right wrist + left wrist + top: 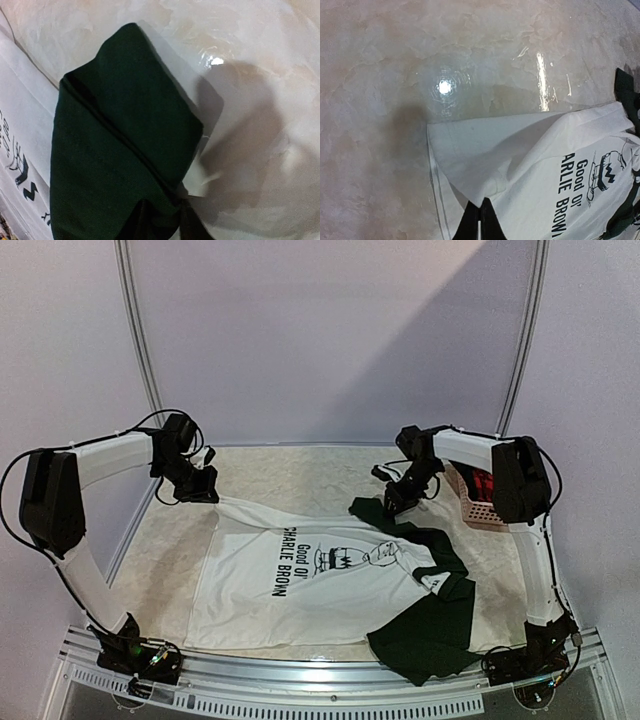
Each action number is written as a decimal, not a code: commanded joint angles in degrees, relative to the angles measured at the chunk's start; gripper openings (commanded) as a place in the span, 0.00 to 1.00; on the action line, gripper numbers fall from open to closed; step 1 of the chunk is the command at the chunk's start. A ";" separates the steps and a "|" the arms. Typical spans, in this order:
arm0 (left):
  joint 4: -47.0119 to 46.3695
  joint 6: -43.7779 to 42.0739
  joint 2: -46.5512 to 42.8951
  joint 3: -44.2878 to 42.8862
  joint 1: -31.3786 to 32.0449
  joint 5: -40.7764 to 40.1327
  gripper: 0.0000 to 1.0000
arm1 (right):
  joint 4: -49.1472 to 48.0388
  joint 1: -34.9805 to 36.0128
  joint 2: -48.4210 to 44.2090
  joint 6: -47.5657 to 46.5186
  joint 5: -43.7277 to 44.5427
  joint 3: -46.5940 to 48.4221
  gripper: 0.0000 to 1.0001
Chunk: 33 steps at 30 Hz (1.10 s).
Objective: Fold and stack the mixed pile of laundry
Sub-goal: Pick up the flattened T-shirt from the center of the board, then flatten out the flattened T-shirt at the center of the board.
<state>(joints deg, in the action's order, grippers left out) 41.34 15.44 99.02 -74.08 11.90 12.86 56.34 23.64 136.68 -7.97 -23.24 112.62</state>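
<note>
A white T-shirt with black "Good Ol' Charlie Brown" print and dark green sleeves lies spread flat on the marble table. My left gripper is at the shirt's far left corner. In the left wrist view it is shut on a pinched-up peak of the white cloth. My right gripper is at the far green sleeve. The right wrist view shows this gripper with its fingers closing on the folded edge of that sleeve. The other green sleeve is bunched at the near right.
A pink perforated basket holding red cloth stands at the far right, just behind my right arm. Bare marble shows beyond the shirt and to its left. The table's metal front rail runs between the arm bases.
</note>
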 commanded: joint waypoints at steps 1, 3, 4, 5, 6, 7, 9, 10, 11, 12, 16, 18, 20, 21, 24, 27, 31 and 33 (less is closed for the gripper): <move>0.45 -0.85 -0.33 0.88 0.17 -0.18 0.00 | 0.69 -1.13 -4.95 -0.87 3.98 0.96 0.09; 0.46 -0.84 -0.28 0.83 0.15 -0.34 0.00 | 0.94 -1.67 -5.40 -1.02 5.59 2.33 0.06; 0.48 -0.80 -0.22 0.79 0.21 -0.40 0.00 | 0.94 -1.79 -5.42 -1.14 6.36 2.86 0.06; 0.46 -0.85 -0.17 0.72 0.21 -0.43 0.00 | 0.88 -1.98 -5.39 -1.23 7.08 3.31 0.06; 0.50 -0.85 -0.27 0.70 0.18 -0.43 0.00 | 0.80 -2.16 -5.38 -1.42 7.78 3.64 0.05; 0.49 -0.83 -0.35 0.65 0.19 -0.39 0.00 | 0.70 -2.33 -5.41 -1.51 8.24 3.93 0.05; 0.69 -0.94 -0.54 0.70 0.12 -0.52 0.00 | 0.47 -2.62 -5.31 -1.52 9.32 4.47 0.03; 0.79 -1.01 -0.77 0.70 0.09 -0.70 0.00 | 0.33 -2.79 -5.21 -1.59 10.01 4.65 0.03; 0.84 -1.15 -0.87 0.77 0.07 -0.85 0.00 | 0.09 -2.93 -5.20 -1.67 10.65 4.79 0.03; 0.99 -1.20 -1.05 0.78 0.01 -0.99 0.00 | -0.17 -3.03 -5.13 -1.82 11.54 4.87 0.03; 1.13 -1.32 -1.47 1.02 -0.31 -1.14 0.00 | -1.62 -3.79 -5.20 -2.60 15.04 5.02 0.04; 1.07 -1.28 -1.58 0.92 -0.45 -1.28 0.00 | -2.68 -4.18 -5.20 -2.95 16.98 5.41 0.02; 1.08 -1.29 -1.64 0.47 -0.72 -1.68 0.00 | -3.78 -4.57 -5.15 -3.38 19.13 6.14 0.00; 0.96 -1.25 -1.76 0.14 -0.88 -1.79 0.00 | -4.44 -4.83 -5.21 -3.78 20.18 6.75 0.00; 0.68 -0.93 -2.05 -2.39 -1.38 -2.40 0.00 | -6.68 -5.34 -5.79 -5.63 23.91 8.86 0.00; 1.45 -1.78 -1.13 -8.84 -1.58 -4.76 0.00 | -8.34 -5.46 -6.75 -8.09 27.94 12.47 0.00; 4.11 -4.52 1.17 -18.80 -1.60 -9.94 0.00 | -10.98 -5.46 -8.50 -11.72 32.24 17.71 0.00; 5.76 -5.45 1.95 -23.07 -1.59 -11.61 0.00 | -13.76 -5.45 -10.34 -14.04 34.52 18.21 0.00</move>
<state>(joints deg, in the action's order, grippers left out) 44.56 13.04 99.35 -89.62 10.90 6.92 48.86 18.33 132.51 -16.84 4.54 127.61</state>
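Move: The green far sleeve's edge is already between the right hand's closing pads; the basket stands about 18 cm to that hand's right and 2 cm farther out, the near sleeve roughly 7 cm right and 26 cm back. The left hand already holds the T-shirt's hem corner between its fingers, with the lettering some 14 cm to its right, 10 cm back and 9 cm below. Closing on the sleeve, the right hand goes some 20 cm forward, up and right; left then lifts hem. ##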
